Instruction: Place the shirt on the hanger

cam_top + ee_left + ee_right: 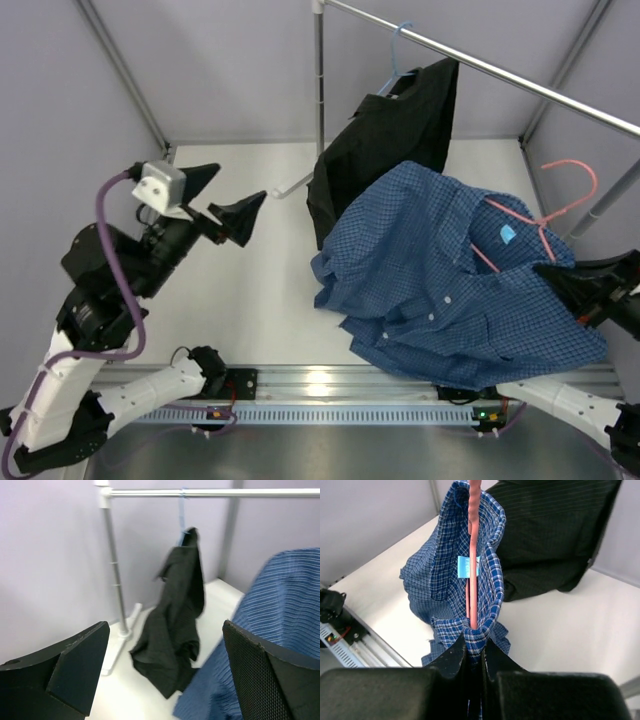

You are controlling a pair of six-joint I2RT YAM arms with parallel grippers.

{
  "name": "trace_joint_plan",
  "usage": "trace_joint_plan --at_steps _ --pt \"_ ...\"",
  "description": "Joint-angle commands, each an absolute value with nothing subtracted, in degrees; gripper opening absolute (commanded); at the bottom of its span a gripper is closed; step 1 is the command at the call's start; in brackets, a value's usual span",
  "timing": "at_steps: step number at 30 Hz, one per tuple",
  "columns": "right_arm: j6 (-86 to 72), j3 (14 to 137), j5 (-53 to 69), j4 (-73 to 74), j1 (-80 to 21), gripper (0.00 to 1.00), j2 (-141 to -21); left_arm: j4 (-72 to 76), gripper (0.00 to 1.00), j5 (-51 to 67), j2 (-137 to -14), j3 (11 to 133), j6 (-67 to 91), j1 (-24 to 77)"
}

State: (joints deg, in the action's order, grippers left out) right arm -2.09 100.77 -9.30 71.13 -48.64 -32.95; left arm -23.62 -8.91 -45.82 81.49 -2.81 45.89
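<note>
The blue checked shirt [440, 270] hangs lifted above the table at right centre, its collar open with a light blue label. The pink hanger [545, 215] runs inside the collar, its hook sticking out to the upper right. My right gripper [570, 285] is shut on the shirt's collar fabric and the hanger wire together; in the right wrist view the pink hanger [473, 560] rises from between the pinched shirt fabric [477, 637]. My left gripper [228, 205] is open and empty, raised left of the shirt; its view shows the shirt [280, 625] beside its right finger.
A black shirt [385, 140] hangs on a light blue hanger [398, 50] from a metal rail [480, 62] at the back; its hem reaches the table. The rail's upright post [318, 95] stands at centre back. Grey walls enclose the white table [260, 290].
</note>
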Motion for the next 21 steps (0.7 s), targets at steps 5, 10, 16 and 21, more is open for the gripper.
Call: trace_joint_plan --at_steps 5,10,16,21 --pt "-12.5 115.7 -30.1 84.5 -54.8 0.0 -35.6 -25.7 0.98 -28.3 -38.5 75.9 -4.9 45.8" --pt "-18.3 112.3 -36.5 86.0 -57.9 0.0 -37.5 -26.9 0.98 -32.1 -36.0 70.5 -2.6 45.8" --pt "-24.5 106.5 -55.6 83.7 -58.6 0.0 -45.7 -27.5 0.98 -31.8 -37.9 62.2 2.4 45.8" --pt "-23.9 111.0 -64.4 77.7 -59.2 0.0 -56.6 -24.6 0.98 -31.7 -40.1 57.4 1.4 44.9"
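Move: Some 33 cm ahead of the right hand, about 9 cm to its right and roughly level with it or slightly above, is the stretch of rail the hung blue shirt is being taken to. The black shirt's middle lies about 40 cm ahead, 16 cm left and 20 cm lower; the rack's right post stands some 28 cm ahead and 22 cm right. From the left hand, that stretch of rail is about 22 cm ahead and 50 cm right. Keeping its pinch on the blue shirt and pink hanger, the right hand first swings right about 7 cm while rising slightly, then pushes forward some 9 cm towards the rail, easing back left and down and turning nearly 40 degrees clockwise. The empty left hand, still open, draws left away from the shirt, then sinks about 15 cm towards the table, tipping down. ##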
